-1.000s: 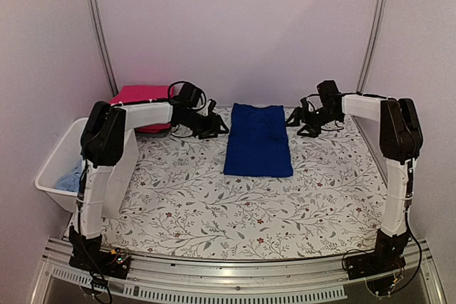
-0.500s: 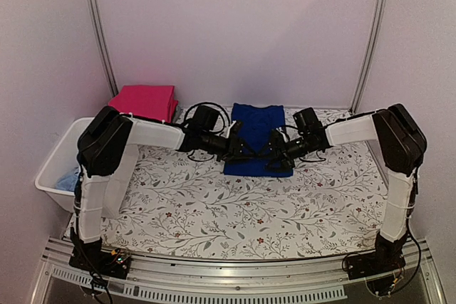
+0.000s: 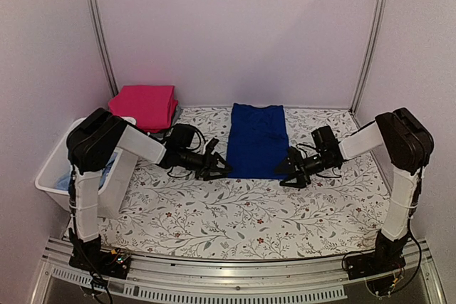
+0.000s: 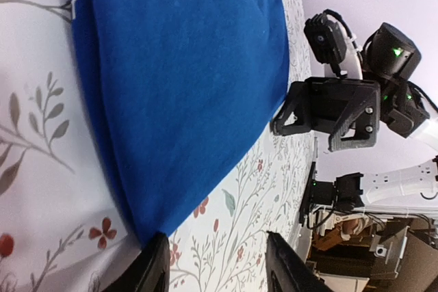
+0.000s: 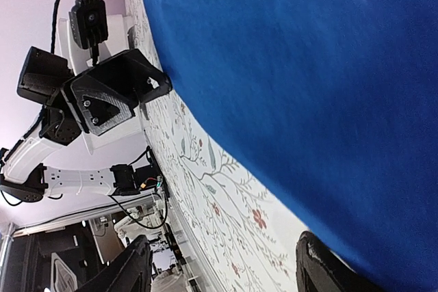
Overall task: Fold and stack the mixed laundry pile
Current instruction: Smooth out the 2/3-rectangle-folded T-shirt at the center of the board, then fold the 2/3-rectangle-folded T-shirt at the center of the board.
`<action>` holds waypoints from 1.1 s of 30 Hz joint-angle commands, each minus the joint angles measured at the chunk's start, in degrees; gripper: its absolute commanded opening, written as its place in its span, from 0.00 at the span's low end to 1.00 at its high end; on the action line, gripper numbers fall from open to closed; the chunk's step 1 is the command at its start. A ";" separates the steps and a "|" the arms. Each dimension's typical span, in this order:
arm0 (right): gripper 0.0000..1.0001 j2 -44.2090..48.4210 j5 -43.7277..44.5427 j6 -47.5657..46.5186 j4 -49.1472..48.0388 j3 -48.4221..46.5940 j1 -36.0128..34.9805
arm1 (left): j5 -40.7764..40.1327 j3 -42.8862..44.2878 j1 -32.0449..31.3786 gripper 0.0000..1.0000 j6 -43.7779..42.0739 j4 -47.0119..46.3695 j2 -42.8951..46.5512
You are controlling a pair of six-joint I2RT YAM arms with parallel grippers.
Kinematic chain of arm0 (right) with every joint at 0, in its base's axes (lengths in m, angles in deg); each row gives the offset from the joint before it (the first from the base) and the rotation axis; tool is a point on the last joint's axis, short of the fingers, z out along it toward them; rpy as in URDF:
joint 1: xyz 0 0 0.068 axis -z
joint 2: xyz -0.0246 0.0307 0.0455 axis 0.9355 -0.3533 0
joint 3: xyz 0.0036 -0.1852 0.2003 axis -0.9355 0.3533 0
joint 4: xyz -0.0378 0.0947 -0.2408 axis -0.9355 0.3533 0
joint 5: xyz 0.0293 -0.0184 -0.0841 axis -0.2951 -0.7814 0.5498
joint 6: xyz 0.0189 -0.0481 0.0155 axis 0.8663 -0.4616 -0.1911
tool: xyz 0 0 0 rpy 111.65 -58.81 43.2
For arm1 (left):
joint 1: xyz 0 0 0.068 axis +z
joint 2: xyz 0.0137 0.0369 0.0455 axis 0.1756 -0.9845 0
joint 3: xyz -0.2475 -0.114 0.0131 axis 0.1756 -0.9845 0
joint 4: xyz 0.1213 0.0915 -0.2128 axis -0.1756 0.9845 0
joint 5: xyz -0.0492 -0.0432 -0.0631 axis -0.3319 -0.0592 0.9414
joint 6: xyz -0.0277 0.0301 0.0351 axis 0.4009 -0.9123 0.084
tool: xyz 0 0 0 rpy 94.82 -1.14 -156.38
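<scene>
Folded royal-blue trousers (image 3: 256, 140) lie flat at the table's middle, filling the left wrist view (image 4: 178, 80) and the right wrist view (image 5: 308, 66). A folded pink-red garment (image 3: 144, 105) sits at the back left. My left gripper (image 3: 219, 169) is low at the trousers' near left corner, open; in its own view (image 4: 219, 268) the corner touches one finger (image 4: 154, 268). At the near right corner my right gripper (image 3: 285, 174) is also open (image 5: 229, 268), one finger (image 5: 328, 268) at the cloth's edge. Only patterned tablecloth lies between each pair of jaws.
A white plastic basket (image 3: 50, 165) stands at the left edge with pale-blue cloth (image 3: 71, 179) inside. The floral tablecloth (image 3: 242, 218) covers the table. Each wrist view shows the other gripper, the right one (image 4: 335, 111) and the left one (image 5: 109, 97), facing it across the trousers.
Both arms have swung from the back of the table toward the near edge of the blue trousers and dropped to its front corners. Their jaws have narrowed a little.
</scene>
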 commanded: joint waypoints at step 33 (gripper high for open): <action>0.21 1.39 24.67 -15.58 26.59 -5.74 1.07 | -17.09 11.22 -3.55 0.15 -14.18 32.95 -1.54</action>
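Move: Just under 2 cm below the left fingers lies the T-shirt's near left corner, about 1 cm ahead and 1 cm to the left. The right hand's corner, the near right one, is roughly 5 cm to its right, 1 cm ahead and 2 cm down. The shirt's middle lies some 16 cm ahead of both hands, about 8 cm to the left hand's right and 4 cm to the right hand's left. The pink stack sits around 26 cm ahead and 24 cm left of the left hand. Lifting and drawing apart, the hands clear the shirt's near end, the right rising about 4 cm and going over 6 cm right, the left up a little and 4 cm left. Both then come down, easing back inward onto the near corners as the fingers tip some 20 degrees steeper and close around the cloth from half or more open. ##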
